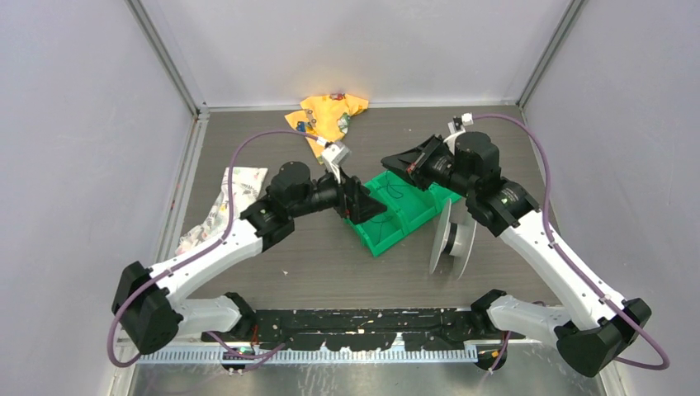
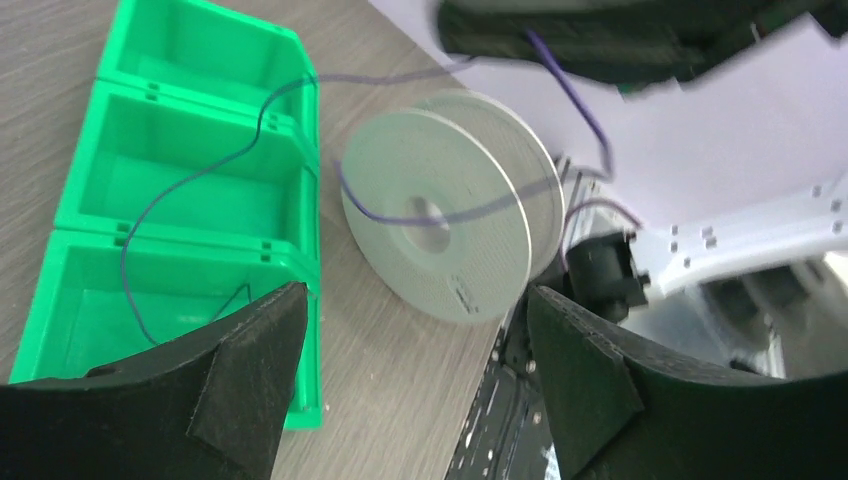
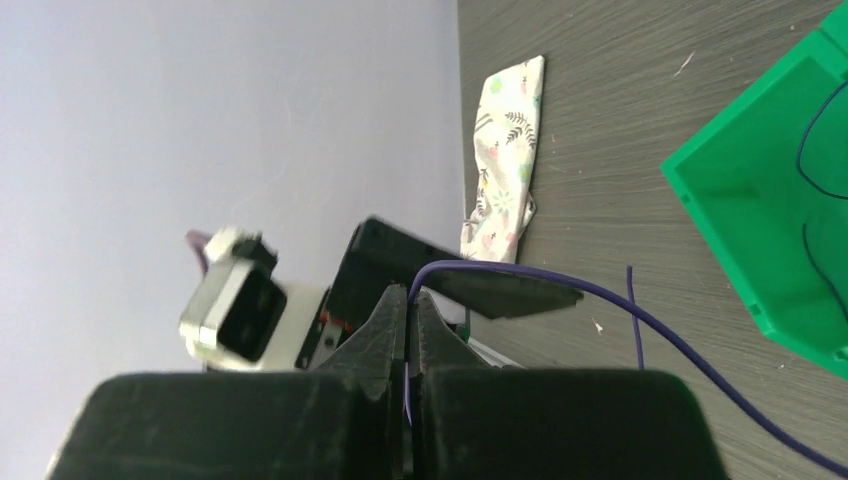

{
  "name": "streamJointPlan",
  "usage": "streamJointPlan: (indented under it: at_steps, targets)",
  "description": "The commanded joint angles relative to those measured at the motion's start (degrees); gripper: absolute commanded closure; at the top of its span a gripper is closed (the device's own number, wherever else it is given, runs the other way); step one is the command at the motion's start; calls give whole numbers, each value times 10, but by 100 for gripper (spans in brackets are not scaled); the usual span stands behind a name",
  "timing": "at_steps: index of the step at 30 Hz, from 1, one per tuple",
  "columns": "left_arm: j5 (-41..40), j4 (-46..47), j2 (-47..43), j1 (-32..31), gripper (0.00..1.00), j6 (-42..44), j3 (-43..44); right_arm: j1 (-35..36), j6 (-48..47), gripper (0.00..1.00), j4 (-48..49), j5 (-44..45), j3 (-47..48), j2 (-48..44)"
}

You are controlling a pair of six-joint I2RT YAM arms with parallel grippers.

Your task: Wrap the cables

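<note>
The cable is a thin dark purple wire. In the left wrist view it (image 2: pixel 190 178) runs loosely over the green bin (image 2: pixel 90 200) and across the face of the pale spool (image 2: pixel 440 225). My right gripper (image 3: pixel 410 300) is shut on the wire (image 3: pixel 540 280), which arcs away towards the bin (image 3: pixel 770 190). From above, the right gripper (image 1: pixel 394 162) hovers over the bin's far end (image 1: pixel 413 216), and thin loops of wire (image 1: pixel 394 191) lie inside. My left gripper (image 1: pixel 360 203) is open and empty at the bin's left side, its fingers (image 2: pixel 250 370) wide apart. The spool (image 1: pixel 452 239) stands on edge right of the bin.
A yellow cloth (image 1: pixel 330 115) lies at the back of the table. A white floral cloth (image 1: pixel 223 202) lies at the left, also in the right wrist view (image 3: pixel 505 160). Grey walls enclose the table on three sides. A black rail (image 1: pixel 363 326) runs along the near edge.
</note>
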Motion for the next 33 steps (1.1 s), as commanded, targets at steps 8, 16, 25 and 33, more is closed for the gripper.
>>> streamJointPlan:
  at_steps: [8,16,25,33]
  targets:
    - [-39,192,55,56,26,-303,-12,-11,14,99,80,-51,-16,-13]
    - [51,251,145,63,37,-389,12,-15,16,99,89,-64,-11,-4]
    - [82,302,175,63,71,-418,18,-20,13,99,85,-59,-23,-9]
    - [107,321,181,63,99,-417,19,-22,7,99,80,-46,-40,-17]
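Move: The cable's loose tail hangs from my shut right fingers, about 5 cm ahead of my open left hand, some 4 cm to its right and roughly level with it. The green box lies about 6 cm ahead and 7 cm right of my left hand, some 25 cm below; the white spool is about 18 cm right, 3 cm back and 20 cm below. From my right hand the tail is about 8 cm below and 1 cm back. I reach my left hand forward about 5 cm towards the hanging cable tail, then ease it some 4 cm to the right, rolling the hand nearly 40 degrees about its fingers so its upper side tips forward. Once there I shut the wide fingers fully and pinch the cable near its free end, while my right hand stays nearly in place and keeps its grip on the cable. ##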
